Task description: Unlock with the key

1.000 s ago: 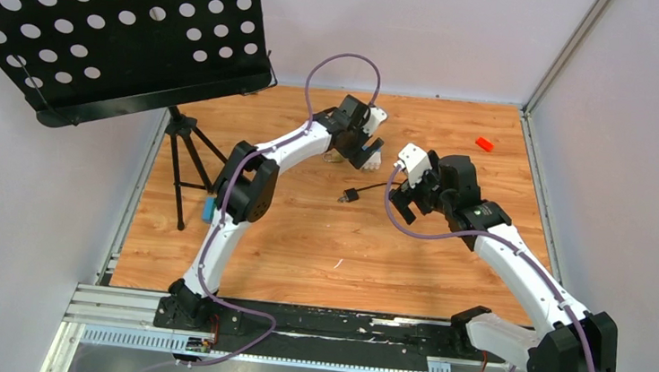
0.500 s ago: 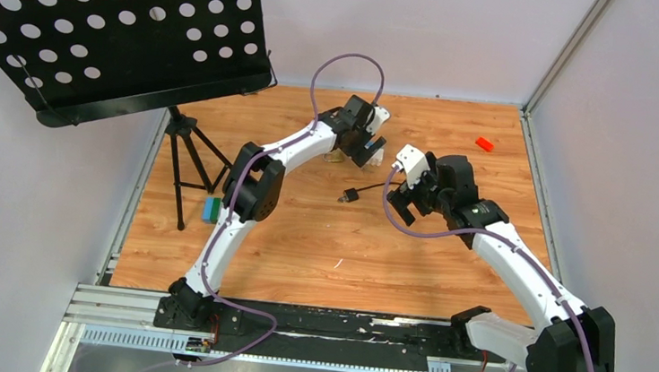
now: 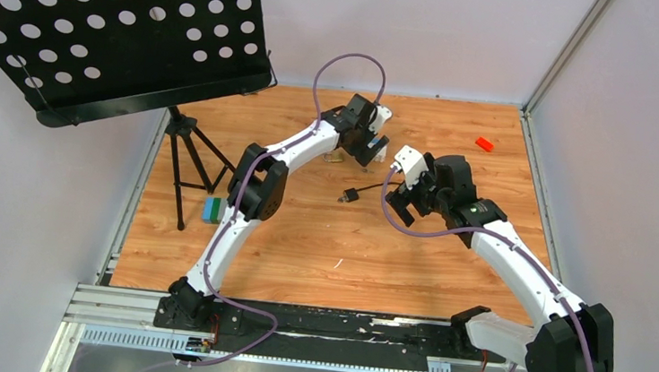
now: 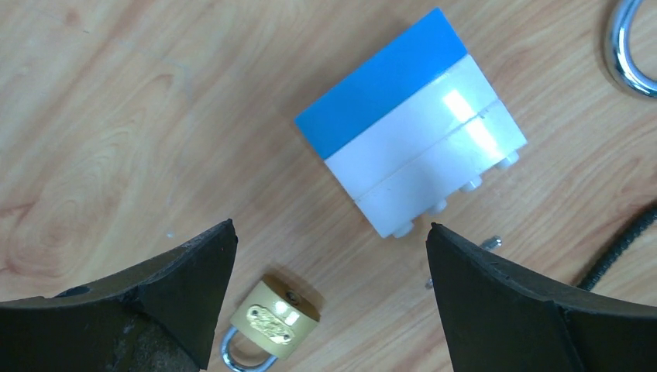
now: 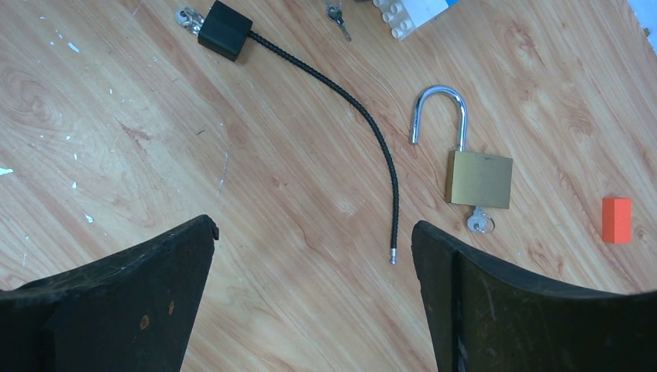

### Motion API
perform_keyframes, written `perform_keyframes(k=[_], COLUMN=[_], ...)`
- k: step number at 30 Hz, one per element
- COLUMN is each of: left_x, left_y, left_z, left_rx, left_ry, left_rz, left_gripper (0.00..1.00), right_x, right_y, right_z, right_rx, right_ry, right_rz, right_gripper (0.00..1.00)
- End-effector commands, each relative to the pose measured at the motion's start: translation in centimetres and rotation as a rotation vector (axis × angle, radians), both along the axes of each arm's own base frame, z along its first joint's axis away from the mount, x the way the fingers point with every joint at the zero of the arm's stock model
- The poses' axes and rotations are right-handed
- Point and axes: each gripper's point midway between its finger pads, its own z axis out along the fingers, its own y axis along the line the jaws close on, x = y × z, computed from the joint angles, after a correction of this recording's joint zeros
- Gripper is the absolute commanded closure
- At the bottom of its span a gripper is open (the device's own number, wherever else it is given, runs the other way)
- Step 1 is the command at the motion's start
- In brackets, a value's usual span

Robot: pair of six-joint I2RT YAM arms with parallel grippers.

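The key [image 5: 335, 15] is a tiny grey metal piece lying loose beside the blue and white brick block [image 4: 411, 124]. In the left wrist view only the tip of the key [image 4: 491, 242] shows at the right finger's edge. A small brass padlock [image 4: 275, 322] lies shut on the wood below my left gripper [image 4: 329, 229], which hangs open above it, touching nothing. My right gripper [image 5: 314, 225] is open over bare wood, beside the end of the black cable [image 5: 372, 132]. A large brass padlock [image 5: 479, 178] lies with its shackle open and another key [image 5: 479, 223] in its base.
The cable's blocky black end [image 3: 347, 197] lies between the arms. An orange block [image 3: 484, 144] sits at the far right and a blue-green block [image 3: 211, 209] near the tripod of the black music stand [image 3: 115, 23]. Grey walls close the wooden table [image 3: 302, 256].
My left gripper has shifted slightly to the right and its wrist has turned. The right arm has barely moved. Both grippers stay open.
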Motion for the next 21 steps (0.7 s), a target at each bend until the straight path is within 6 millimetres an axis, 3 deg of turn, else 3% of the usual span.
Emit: perform_keyframes(k=[1, 9, 16, 21], left_x=[-2.1, -4.7, -5.8, -6.6], left_y=[-1.5, -2.3, -2.3, -2.0], left_z=[1.5, 1.8, 1.1, 0.4], left_rx=[-0.099, -0.167, -0.172, -0.174], left_ry=[0.067, 0.159, 0.193, 0.215], left_rz=[-0.04, -0.096, -0.113, -0.123], left_gripper=[0.02, 0.05, 0.15, 0.29], right_x=[0.3, 0.2, 0.1, 0.0], right_y=[0.2, 0.4, 0.4, 0.5], right_z=[0.3, 0.1, -0.1, -0.5], right_rx=[-0.005, -0.01, -0.013, -0.021], right_ry=[-0.02, -0.013, -0.006, 0.009], right_rz=[0.012, 0.021, 0.024, 0.031], right_gripper=[0.01, 0.01, 0.01, 0.02])
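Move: The key lies on the table about 6 cm back towards me and 3 cm right of my left hand, some 4 cm below it. The white-and-blue block stands about 4 cm to this hand's right and 1 cm back. The small padlock is 5 cm left and 2 cm back, and the cable lock's black head about 12 cm straight back. From my right hand the key is some 14 cm ahead, 10 cm left and 14 cm down. I draw my left hand back about 5 cm and a little right, away from beside the block towards the key, sinking about 1.5 cm early on and then staying level. As it goes, I tip the fingers some 10 degrees steeper towards the table. Late in the pull I start narrowing the wide-open jaws, by roughly a quarter, around the key's place; they don't visibly touch it. ##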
